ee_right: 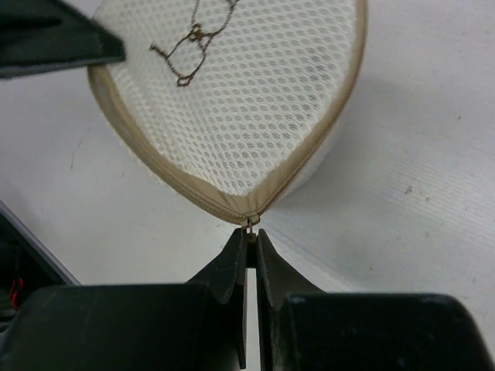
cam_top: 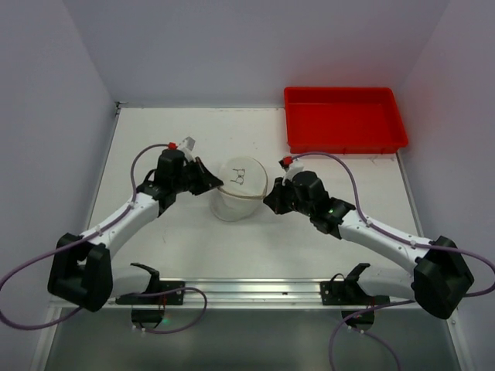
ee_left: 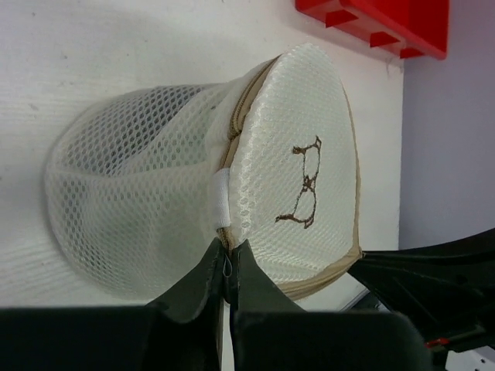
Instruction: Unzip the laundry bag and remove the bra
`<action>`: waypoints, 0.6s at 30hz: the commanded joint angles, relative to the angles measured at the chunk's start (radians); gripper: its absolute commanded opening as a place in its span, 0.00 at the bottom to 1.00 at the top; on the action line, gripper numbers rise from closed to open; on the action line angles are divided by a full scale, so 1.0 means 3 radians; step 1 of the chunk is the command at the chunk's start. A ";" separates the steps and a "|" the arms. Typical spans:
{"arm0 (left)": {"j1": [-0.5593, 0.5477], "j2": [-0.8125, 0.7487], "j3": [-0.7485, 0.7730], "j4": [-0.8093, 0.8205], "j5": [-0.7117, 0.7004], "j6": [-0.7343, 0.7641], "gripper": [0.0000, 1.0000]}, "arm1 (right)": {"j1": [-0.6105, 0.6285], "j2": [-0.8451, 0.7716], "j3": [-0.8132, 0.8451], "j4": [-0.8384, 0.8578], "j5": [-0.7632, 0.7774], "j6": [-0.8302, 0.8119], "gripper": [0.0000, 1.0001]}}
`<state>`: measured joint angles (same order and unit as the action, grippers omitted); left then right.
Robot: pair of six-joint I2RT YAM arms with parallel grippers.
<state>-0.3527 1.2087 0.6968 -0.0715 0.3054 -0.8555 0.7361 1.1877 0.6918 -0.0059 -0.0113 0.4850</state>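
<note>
The laundry bag [cam_top: 238, 189], a white mesh drum with a tan zipper round its face, stands mid-table. The face carries a small dark line drawing [ee_left: 303, 185]. My left gripper [ee_left: 227, 259] is shut on the bag's tan seam just below a white fabric tab [ee_left: 222, 199], and a thin metal loop shows between its fingers. In the top view it sits at the bag's left side [cam_top: 215, 185]. On the opposite side my right gripper [ee_right: 251, 234] is shut on the zipper pull [ee_right: 250, 222], which pulls the face [ee_right: 247, 100] into a point. The bra is hidden; the mesh shows only a dim shade inside.
A red plastic tray [cam_top: 343, 120] lies at the back right, and its corner shows in the left wrist view [ee_left: 379, 23]. White walls close in the table on three sides. A metal rail [cam_top: 240, 290] runs along the near edge between the arm bases.
</note>
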 commanded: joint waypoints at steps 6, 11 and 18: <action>0.0168 0.0940 0.1261 -0.0217 0.0240 0.0781 0.24 | 0.0414 0.0289 0.0429 0.0029 -0.0203 0.0203 0.00; 0.0168 0.0737 0.1109 -0.0084 -0.0010 0.0357 0.83 | 0.0635 0.0790 0.0776 0.0321 -0.0096 0.0581 0.00; 0.0148 -0.0249 0.0174 -0.0125 -0.0450 -0.0006 1.00 | 0.0660 0.1103 0.1012 0.0429 0.0022 0.0613 0.00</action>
<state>-0.3088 1.2407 0.8246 -0.1284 0.2432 -0.7876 0.9352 1.5059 0.9325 0.0677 -0.0372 0.6483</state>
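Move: Both hands already pinch the laundry bag's zip edge at opposite ends. The bag's middle lies about 6 cm right of the left hand, level in reach and some 5 cm below; from the right hand it is about 8 cm left, 4 cm ahead and 5 cm down. The stitched bra figure on the lid is roughly 5 cm right and 3 cm ahead of the left hand, near its height. Left hand swings its zip end forward 8 cm, opens, draws back; right, still pinching, goes 11 cm left. ##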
